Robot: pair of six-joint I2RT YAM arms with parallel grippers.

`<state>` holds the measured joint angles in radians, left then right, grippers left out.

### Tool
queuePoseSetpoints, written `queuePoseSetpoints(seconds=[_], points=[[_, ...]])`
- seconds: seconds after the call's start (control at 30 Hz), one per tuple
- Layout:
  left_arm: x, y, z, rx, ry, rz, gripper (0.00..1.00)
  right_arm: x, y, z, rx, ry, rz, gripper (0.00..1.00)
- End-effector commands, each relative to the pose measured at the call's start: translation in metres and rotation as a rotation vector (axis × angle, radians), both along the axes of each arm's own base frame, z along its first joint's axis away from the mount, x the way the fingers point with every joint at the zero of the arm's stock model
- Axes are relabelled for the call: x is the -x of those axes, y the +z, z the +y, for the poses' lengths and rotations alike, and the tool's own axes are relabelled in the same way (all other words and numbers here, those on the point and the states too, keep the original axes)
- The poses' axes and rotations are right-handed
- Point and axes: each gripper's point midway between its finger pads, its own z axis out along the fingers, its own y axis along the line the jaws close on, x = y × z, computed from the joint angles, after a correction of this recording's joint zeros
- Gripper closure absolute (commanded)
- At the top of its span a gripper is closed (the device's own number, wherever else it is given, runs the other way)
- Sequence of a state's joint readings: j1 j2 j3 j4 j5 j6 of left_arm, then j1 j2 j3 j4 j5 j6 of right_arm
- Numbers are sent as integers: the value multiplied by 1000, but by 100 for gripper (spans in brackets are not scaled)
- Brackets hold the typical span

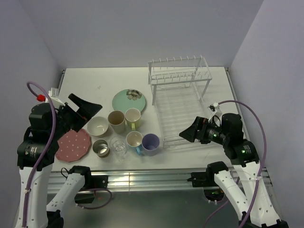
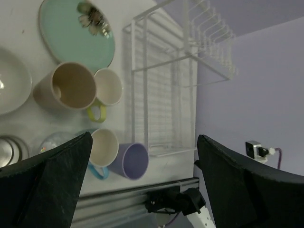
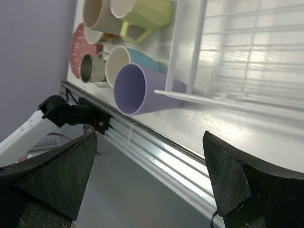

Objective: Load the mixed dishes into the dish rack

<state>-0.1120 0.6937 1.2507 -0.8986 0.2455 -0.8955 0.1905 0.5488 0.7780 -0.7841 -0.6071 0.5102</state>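
The white wire dish rack [image 1: 180, 107] stands on the right half of the table, nothing in it. Left of it are the mint-green plate [image 1: 129, 100], tan cup [image 1: 116, 120], yellow cup [image 1: 133, 117], white bowl [image 1: 98, 126], pink dotted plate [image 1: 72, 145], steel cup [image 1: 100, 147], clear glass [image 1: 118, 147], blue cup [image 1: 134, 139] and lavender cup [image 1: 150, 143]. My left gripper [image 1: 88, 114] hovers open above the bowl and pink plate. My right gripper [image 1: 186, 135] hangs open by the rack's near edge. Both hold nothing.
A metal rail [image 1: 142, 178] runs along the table's near edge. Lilac walls close in the back and both sides. The lavender cup [image 3: 137, 90] stands upright by the rack's front corner [image 3: 190, 90]. The white tabletop [image 1: 90, 83] shows bare at the back left.
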Motion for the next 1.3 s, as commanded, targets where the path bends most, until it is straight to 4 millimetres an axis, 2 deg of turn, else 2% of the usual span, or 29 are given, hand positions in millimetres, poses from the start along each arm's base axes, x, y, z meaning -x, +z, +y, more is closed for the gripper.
queuePoseSetpoints(seconds=[0.0,0.03,0.07,0.1,0.13,0.2,0.23,0.3,0.33,0.37,0.43,0.5,0.57,0.63,0.7,0.83,0.97,1.2,1.23,1.27], points=[[14,-26,3,44,47,158,1,10,6,-20,113,-63,19,0],[17,-43,14,9,114,239,1,7,4,-27,164,-82,28,0],[19,-51,26,-14,187,287,1,10,14,-31,191,-87,25,0],[18,-65,50,-75,322,342,1,9,17,-35,215,-101,18,0],[17,-79,58,-110,367,408,1,5,26,-39,235,-120,-13,0],[13,-102,67,-184,385,467,3,2,34,-40,238,-132,-40,0],[9,-114,74,-228,418,508,8,-3,40,-42,249,-145,-51,0],[8,-137,83,-285,457,597,28,-11,45,-46,280,-158,-30,0],[3,-150,89,-315,499,665,35,-11,60,-48,287,-165,-58,0],[2,-158,91,-335,504,703,40,-13,65,-48,294,-161,-68,0],[-12,-173,91,-355,494,742,35,-17,80,-49,297,-169,-110,0],[-21,-178,100,-340,550,753,28,-20,87,-48,285,-173,-127,0],[-29,-188,102,-317,543,763,25,-20,89,-46,273,-166,-128,0],[-40,-198,114,-278,566,769,26,-21,88,-45,272,-164,-123,0],[-38,-217,118,-259,552,826,27,-20,87,-47,283,-167,-123,0],[-53,-241,124,-283,548,864,30,-19,89,-53,307,-183,-132,0],[-67,-257,120,-268,515,860,35,-18,88,-55,318,-190,-133,0],[-69,-286,119,-287,478,924,38,-22,81,-55,329,-193,-115,0],[-70,-290,119,-290,477,931,39,-23,81,-56,330,-194,-116,0],[-72,-292,121,-299,479,929,45,-24,79,-56,333,-198,-113,0]])
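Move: Below the left hand, about 33 cm down, the white bowl sits roughly 9 cm ahead and 7 cm to its left. The spotted pink plate is level with the hand and some 19 cm left; the metal cup is about 1 cm back and 6 cm left; the beige mug is 10 cm ahead and 2 cm right. From the right hand the bowl is some 37 cm left, 11 cm ahead and 20 cm lower. Diving nearly 30 cm towards the white bowl, the left hand swings about 12 cm left on the way, then eases forward some 6 cm as it slows. Its wrist tips steeply down and turns counter-clockwise while the fingers narrow to a bit over half open, astride the bowl's near-left rim. The empty, wide-open right hand rises about 7 cm and draws right, away from the purple cup, then nearly stops. ##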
